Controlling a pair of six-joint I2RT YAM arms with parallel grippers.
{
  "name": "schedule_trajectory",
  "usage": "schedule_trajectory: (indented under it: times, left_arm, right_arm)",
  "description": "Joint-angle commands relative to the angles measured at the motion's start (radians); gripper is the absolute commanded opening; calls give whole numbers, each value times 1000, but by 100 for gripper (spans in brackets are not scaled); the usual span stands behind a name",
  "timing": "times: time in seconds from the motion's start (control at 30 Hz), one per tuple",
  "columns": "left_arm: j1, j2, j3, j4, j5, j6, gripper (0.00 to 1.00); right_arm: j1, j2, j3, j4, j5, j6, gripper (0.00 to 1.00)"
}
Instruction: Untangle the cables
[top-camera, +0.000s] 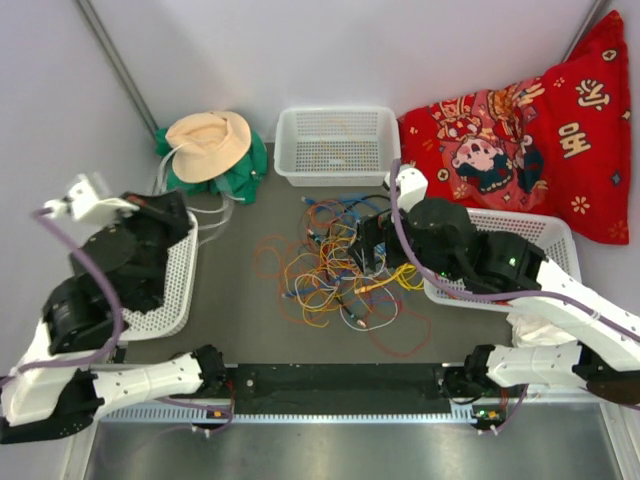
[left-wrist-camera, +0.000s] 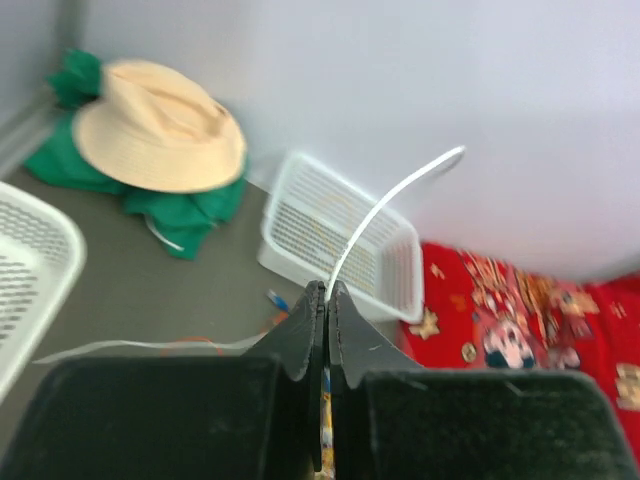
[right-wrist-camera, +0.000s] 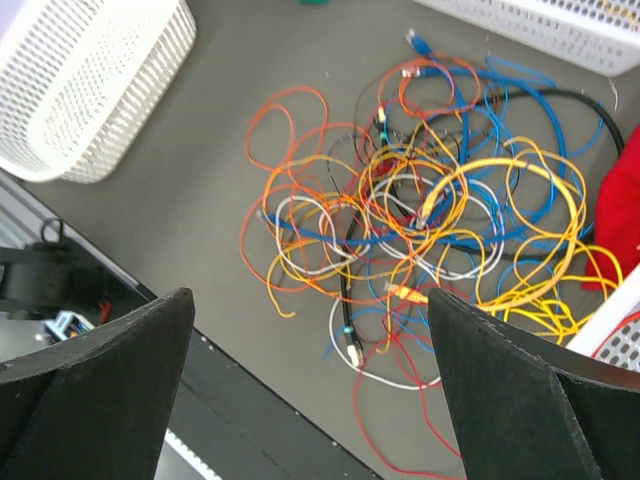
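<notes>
The cables (top-camera: 340, 280) lie as a loose tangle of yellow, orange, blue, red, white and black cords in the middle of the dark table; the right wrist view looks down on the cables (right-wrist-camera: 420, 220). My right gripper (top-camera: 365, 240) hangs above the tangle's right side. In its own view the right gripper (right-wrist-camera: 310, 295) is open with nothing between the fingers. My left gripper (top-camera: 185, 212) sits over the left basket, away from the tangle. The left gripper (left-wrist-camera: 327, 290) is shut on a thin white cable (left-wrist-camera: 385, 205), which arcs up from the fingertips.
A white basket (top-camera: 337, 145) stands at the back centre, another basket (top-camera: 170, 290) under the left arm, a third basket (top-camera: 540, 235) under the right arm. A tan hat (top-camera: 208, 143) rests on green cloth (top-camera: 240, 180). A red cushion (top-camera: 530, 140) fills the back right.
</notes>
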Motion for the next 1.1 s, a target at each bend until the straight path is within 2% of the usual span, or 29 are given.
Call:
schedule_trajectory:
  times: [0.0,0.27,0.37,0.4,0.5,0.53,0.57,0.6,0.63,0.67,0.7,0.73,0.83,0.9,1.07]
  left_arm:
    - [0,-30,123,-209,-240,-44,0]
    - [0,-10,175,-109,-354,150,0]
    - [0,-30,129,13,-430,282,0]
    - [0,-41,105,81,-455,333,0]
    - [-1,-110,-48,538,-529,703,0]
    - [-1,-142,-117,769,-546,888,0]
    - [-1,-154,-127,768,-549,907,0]
    - [-1,-162,-124,712,-559,869,0]
    - [-3,-165,-92,583,-608,677,0]
    - [-3,-164,-75,320,-619,557,0]
    - [-4,-164,-66,194,-619,451,0]
    - [-9,-174,-91,146,-619,356,0]
    - [-21,-226,-205,311,-619,480,0]
    - [-39,-239,-213,289,-618,433,0]
    - [-188,-194,-170,241,-606,410,0]
  right_arm:
    - [-3,-21,-48,70,10,10,99]
    - [-3,-53,-137,130,-17,21,99]
    - [-3,-72,-174,144,-28,33,99]
    - [-3,-79,-183,150,-29,36,99]
    - [-2,-93,-208,156,-36,44,99]
    - [-3,-93,-214,156,-40,44,99]
    - [-3,-95,-217,156,-42,45,99]
    - [-2,-95,-222,153,-43,45,99]
    - [-3,-96,-225,156,-48,44,99]
    - [-3,-98,-228,156,-49,47,99]
    - [-3,-99,-233,156,-54,47,99]
    - [-3,-98,-236,155,-63,47,99]
    - [-3,-98,-239,150,-66,45,99]
    - [-3,-98,-243,147,-65,45,99]
    - [-3,-92,-265,179,-74,47,99]
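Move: The left fingers hold a white cable high up. The left basket they are heading for has its middle about 21 cm to this hand's left, 6 ahead and some 42 below. The hat lies about 34 ahead and 9 left of that hand, the tangle about 9 ahead and 27 right. From the right hand the tangle is some 12 cm ahead, 4 left and 31 down; the right basket is about 13 ahead and 35 right. Still pinching the white cable in shut fingers, the left hand swings about 10 cm left towards the space over the left basket, turning some 20 degrees counter-clockwise; it first lifts about 3 cm, then sinks roughly 5 while drawing back slightly. Meanwhile the right hand, fingers staying wide open, sinks about 6 cm towards the tangle, quickly at first, then slowly, touching nothing yet. ##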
